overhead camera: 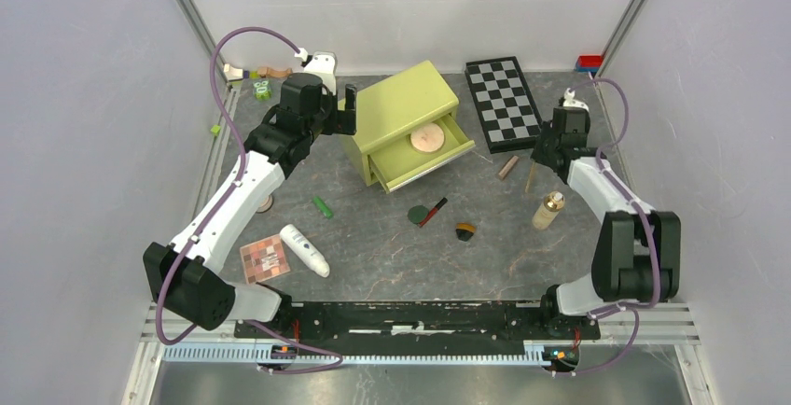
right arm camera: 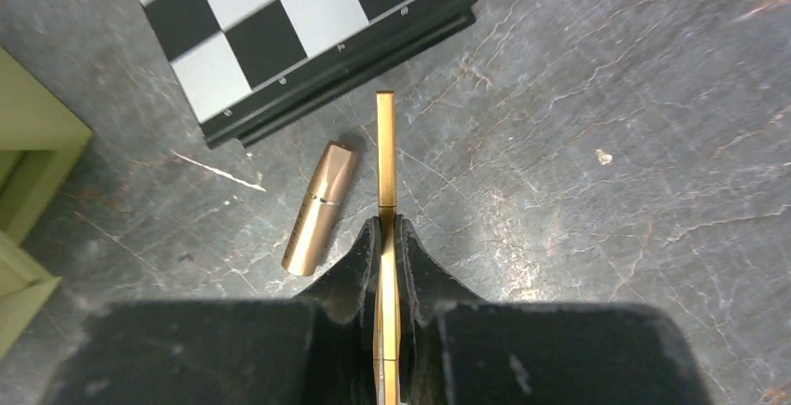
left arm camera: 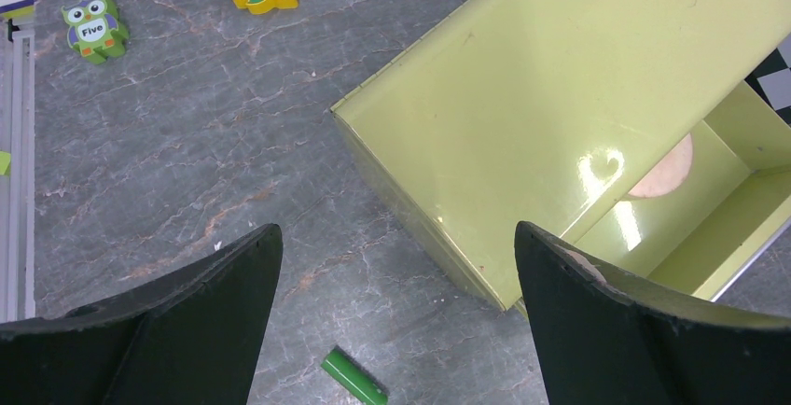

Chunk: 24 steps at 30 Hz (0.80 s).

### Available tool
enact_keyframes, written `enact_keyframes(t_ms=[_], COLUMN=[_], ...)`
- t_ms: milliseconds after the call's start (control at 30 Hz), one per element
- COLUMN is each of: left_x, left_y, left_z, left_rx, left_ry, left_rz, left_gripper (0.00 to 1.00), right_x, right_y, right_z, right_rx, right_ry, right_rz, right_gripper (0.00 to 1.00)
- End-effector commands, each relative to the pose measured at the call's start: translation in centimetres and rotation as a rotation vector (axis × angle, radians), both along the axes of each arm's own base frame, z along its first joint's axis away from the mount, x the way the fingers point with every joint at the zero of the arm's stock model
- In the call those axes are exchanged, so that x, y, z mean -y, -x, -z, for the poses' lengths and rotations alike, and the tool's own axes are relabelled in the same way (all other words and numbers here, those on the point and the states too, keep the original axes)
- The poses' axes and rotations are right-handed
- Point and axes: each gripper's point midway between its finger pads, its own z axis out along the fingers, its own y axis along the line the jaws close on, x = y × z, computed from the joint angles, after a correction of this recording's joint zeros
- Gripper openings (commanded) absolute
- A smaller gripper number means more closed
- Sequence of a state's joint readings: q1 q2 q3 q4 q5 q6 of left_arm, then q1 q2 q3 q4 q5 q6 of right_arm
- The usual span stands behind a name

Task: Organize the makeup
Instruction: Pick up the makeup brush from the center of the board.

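Note:
My right gripper (right arm camera: 385, 223) is shut on a thin gold stick (right arm camera: 384, 144), which pokes out ahead of the fingers toward the checkerboard. A bronze tube (right arm camera: 320, 207) lies just left of it on the table. From above, the right gripper (overhead camera: 539, 158) is near the beige gold-capped bottle (overhead camera: 548, 210). My left gripper (left arm camera: 396, 237) hangs open and empty beside the green drawer box (left arm camera: 578, 97), over a small green stick (left arm camera: 354, 379). A round peach compact (overhead camera: 428, 139) lies in the open drawer. The white tube (overhead camera: 305, 249), eyeshadow palette (overhead camera: 264, 259), dark green disc (overhead camera: 418, 215) and red stick (overhead camera: 433, 211) lie on the table.
The checkerboard (overhead camera: 504, 102) lies at the back right, close to the right gripper. Owl toy blocks (left arm camera: 93, 27) sit at the back left. A small dark and orange piece (overhead camera: 465, 230) rests near the disc. White walls close in the table on three sides.

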<state>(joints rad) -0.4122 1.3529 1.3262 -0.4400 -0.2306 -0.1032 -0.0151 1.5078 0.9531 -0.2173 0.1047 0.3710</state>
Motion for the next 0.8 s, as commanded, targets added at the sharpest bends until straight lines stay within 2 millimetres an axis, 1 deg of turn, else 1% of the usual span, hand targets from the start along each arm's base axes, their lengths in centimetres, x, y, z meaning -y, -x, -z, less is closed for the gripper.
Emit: enact_keyframes(t_ms=[0,67,167,200,233,267,367,433,533,567,667,767], left_x=[0.0,0.1,0.2,0.1,0.1,0.1,0.1,0.1,0.0,0.0,0.0,0.0], left_y=[-0.3,-0.2,-0.2,-0.2,-0.2,-0.1,-0.1,0.0,0.1,0.1,0.2,0.2], left_z=[-1.7,-1.8,-1.8,-1.8,-1.9,-1.9,-2.0,-2.1,-2.1,-2.2,-2.3,-2.4], left_rx=[0.048,0.049,0.047,0.048,0.049,0.050,0.051,0.053,0.055,0.056,0.058,0.061], left_ry=[-0.024,-0.020,-0.018,-0.018,-0.017,-0.017,-0.016,-0.014,-0.013,-0.013,-0.012,-0.011], left_rz=[0.021,0.025,0.027,0.026,0.026,0.026,0.026,0.026,0.026,0.025,0.025,0.025], left_gripper=[1.00,1.00,1.00,1.00,1.00,1.00,1.00,1.00,1.00,1.00,1.00,1.00], right_x=[0.5,-0.7,-2.9,-3.7,-4.7,-6.2,-9.0,-10.7,-13.3,-14.2,-16.1,-18.0], right_y=[-0.4,-0.7,-1.0,-1.0,-0.9,-1.0,-0.9,-0.5,0.1,0.4,0.7,0.6], right_z=[-3.9,-5.1,-6.9,-7.7,-8.3,-9.4,-11.9,-13.3,-14.8,-14.9,-15.0,-14.3], right_rx=[0.156,0.208,0.277,0.310,0.329,0.368,0.450,0.499,0.557,0.562,0.577,0.565], right_ry=[-0.003,-0.067,-0.195,-0.245,-0.290,-0.330,-0.441,-0.513,-0.612,-0.638,-0.686,-0.740], right_rz=[0.061,0.032,-0.005,-0.015,-0.021,-0.047,-0.063,-0.062,-0.052,-0.046,-0.025,-0.020], right_gripper=[0.02,0.02,0.01,0.01,0.01,0.01,0.01,0.01,0.01,0.01,0.01,0.01])
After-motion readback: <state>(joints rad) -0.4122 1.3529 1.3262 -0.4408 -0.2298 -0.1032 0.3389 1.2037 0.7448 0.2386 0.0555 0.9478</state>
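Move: Off to the right hand's left, about 26 cm away and 3 cm farther out, lies the open drawer, some 5 cm lower; the makeup brush is already pinched in the fingers. The round puff in the drawer is about 26 cm left and 7 cm ahead. The lipstick tube lies 5 cm left and 2 cm ahead, 8 cm down; the chessboard's middle is 5 cm left, 17 cm ahead. From the left hand the drawer lies 17 cm right, 3 cm ahead, 23 cm below. Lifting the already-held makeup brush on upward, the right hand first rises almost straight, then swings left past the lipstick tube towards the open drawer while still climbing, some 17 cm left and 13 cm up in all. The wrist rolls its left side up about 35 degrees and tips the fingers up by nearly 30; they keep their pinch on the brush. ##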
